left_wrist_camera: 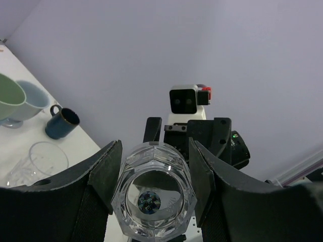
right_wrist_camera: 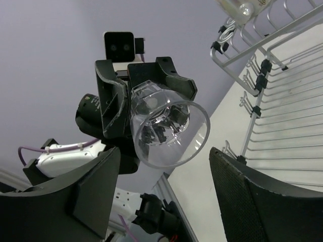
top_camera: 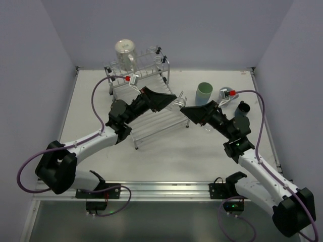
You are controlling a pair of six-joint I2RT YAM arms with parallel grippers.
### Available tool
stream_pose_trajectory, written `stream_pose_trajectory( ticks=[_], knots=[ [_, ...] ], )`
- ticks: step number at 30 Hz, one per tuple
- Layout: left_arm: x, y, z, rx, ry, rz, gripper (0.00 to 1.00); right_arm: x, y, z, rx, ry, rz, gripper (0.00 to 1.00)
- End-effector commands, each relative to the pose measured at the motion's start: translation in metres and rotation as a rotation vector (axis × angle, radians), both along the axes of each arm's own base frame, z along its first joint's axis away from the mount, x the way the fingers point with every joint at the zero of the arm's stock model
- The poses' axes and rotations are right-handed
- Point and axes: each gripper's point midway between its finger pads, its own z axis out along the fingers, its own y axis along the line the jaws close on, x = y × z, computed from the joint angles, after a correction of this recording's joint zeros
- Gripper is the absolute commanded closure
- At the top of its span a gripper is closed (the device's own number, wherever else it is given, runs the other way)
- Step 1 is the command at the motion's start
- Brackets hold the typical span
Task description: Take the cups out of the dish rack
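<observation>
My left gripper [top_camera: 170, 100] is shut on a clear glass [top_camera: 178, 104] and holds it sideways in the air above the right end of the silver wire dish rack [top_camera: 151, 121]. In the left wrist view the glass [left_wrist_camera: 154, 199] sits base-first between the dark pads [left_wrist_camera: 103, 176]. My right gripper [top_camera: 186, 112] is open, facing the left one. In the right wrist view the glass's open mouth [right_wrist_camera: 169, 128] points at the gap between my open fingers [right_wrist_camera: 96, 194], just outside them and not touching. A pale grey mug [top_camera: 124, 50] stands at the rack's back rail.
To the right of the rack on the white table stand a pale green tumbler [top_camera: 204, 93], a light blue tumbler [top_camera: 227, 95], a dark blue mug [top_camera: 244, 108] and another clear glass [top_camera: 208, 127]. These also show in the left wrist view [left_wrist_camera: 48, 157]. Grey walls enclose the table.
</observation>
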Motion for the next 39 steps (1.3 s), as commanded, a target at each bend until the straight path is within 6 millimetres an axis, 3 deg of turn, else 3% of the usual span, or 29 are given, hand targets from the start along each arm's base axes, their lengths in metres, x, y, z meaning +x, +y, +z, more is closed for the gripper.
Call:
stream_pose_trajectory(
  ticks=[1,4,7,8,10,12,15,18,19,20,21,22,23,24,25,26,27,28,29,30,31,32,33,36,38,39],
  knots=[
    [-0.019,0.0,0.024,-0.09,-0.065,-0.069,0.78,-0.013,0.007,0.032,0.072,-0.082,0.079,0.28],
    [-0.02,-0.005,0.022,-0.091,-0.056,-0.086,0.78,-0.015,0.014,0.035,0.09,-0.087,0.134,0.47],
    [-0.021,-0.008,0.02,-0.09,-0.055,-0.093,0.78,-0.015,0.02,0.036,0.095,-0.093,0.166,0.48],
    [-0.02,-0.008,0.019,-0.088,-0.055,-0.091,0.78,-0.014,0.022,0.036,0.093,-0.091,0.17,0.56],
    [-0.021,-0.009,0.017,-0.085,-0.052,-0.095,0.78,-0.012,0.021,0.038,0.1,-0.098,0.165,0.62],
    [-0.022,-0.009,0.017,-0.085,-0.052,-0.095,0.77,-0.012,0.02,0.039,0.104,-0.099,0.153,0.84],
    [-0.023,-0.008,0.016,-0.077,-0.058,-0.091,0.71,-0.012,0.016,0.041,0.088,-0.111,0.123,1.0],
    [-0.025,-0.008,0.014,-0.055,-0.058,-0.092,0.39,-0.006,0.013,0.035,0.029,-0.099,0.071,1.0],
    [-0.023,-0.006,0.011,-0.024,-0.053,-0.07,0.2,-0.01,0.01,0.045,0.022,-0.124,0.057,1.0],
    [-0.02,-0.004,0.012,-0.002,-0.057,-0.049,0.1,-0.005,0.009,0.028,-0.052,-0.079,0.034,1.0],
    [-0.021,0.004,0.022,0.022,-0.108,0.0,0.04,-0.003,0.005,0.026,-0.087,-0.071,0.007,1.0],
    [-0.017,0.006,0.009,0.094,-0.065,0.027,0.0,-0.007,-0.001,0.041,-0.113,-0.106,-0.025,1.0],
    [-0.015,0.011,0.009,0.138,-0.068,0.062,0.0,0.0,-0.007,0.013,-0.251,-0.047,-0.07,1.0],
    [-0.017,0.023,0.032,0.182,-0.156,0.125,0.0,0.001,-0.014,0.008,-0.314,-0.03,-0.101,1.0],
    [-0.008,0.033,0.011,0.293,-0.075,0.193,0.0,0.0,-0.022,0.023,-0.356,-0.057,-0.139,1.0],
    [-0.007,0.042,0.013,0.339,-0.083,0.234,0.0,0.002,-0.03,0.017,-0.453,-0.085,-0.164,1.0],
    [-0.013,0.057,0.023,0.385,-0.141,0.284,0.0,0.001,-0.044,-0.008,-0.57,0.025,-0.193,1.0],
    [-0.013,0.069,0.015,0.458,-0.114,0.324,0.0,0.0,-0.053,0.01,-0.607,0.0,-0.224,1.0],
    [-0.016,0.078,0.015,0.494,-0.125,0.349,0.0,-0.004,-0.061,-0.017,-0.737,0.076,-0.196,1.0],
    [-0.019,0.094,0.013,0.556,-0.139,0.4,0.0,-0.003,-0.068,-0.005,-0.771,0.078,-0.226,1.0],
    [-0.023,0.103,0.001,0.63,-0.112,0.404,0.0,-0.001,-0.073,-0.008,-0.808,0.098,-0.235,1.0],
    [-0.027,0.109,-0.002,0.668,-0.119,0.406,0.0,-0.002,-0.079,-0.026,-0.89,0.156,-0.218,1.0],
    [-0.029,0.123,-0.013,0.753,-0.117,0.433,0.0,0.006,-0.089,-0.022,-0.927,0.172,-0.278,1.0],
    [-0.034,0.146,-0.023,0.861,-0.12,0.488,0.0,0.011,-0.099,-0.043,-1.045,0.271,-0.273,1.0],
    [-0.038,0.157,-0.041,0.92,-0.109,0.499,0.0,0.014,-0.108,-0.047,-1.11,0.312,-0.29,1.0],
    [-0.04,0.165,-0.04,0.927,-0.125,0.525,0.0,0.02,-0.106,-0.051,-1.131,0.337,-0.275,1.0]
  ],
)
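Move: The left hand holds a clear glass by its base end, the glass's middle about 3 cm to its right and level with it. The glass lies some 3 cm ahead and 4 cm left of the right hand, its open rim facing the right hand's open fingers. About 29 cm lower, from the right hand, the other glass stands 11 cm ahead and 17 cm right, the rack's front right corner 14 cm ahead and 5 cm right. The right fingers edge left about 2 cm and pinch the wall of the held glass at its rim while the left hand keeps it nearly still; then the left fingers open and let go. The left hand backs off leftward about 14 cm, arcing up and down and turning counter-clockwise; the right swings the glass some 10 cm right and a little forward, towards the other glass, over a small rise and dip, tipping its fingers downward by roughly 50 degrees. ##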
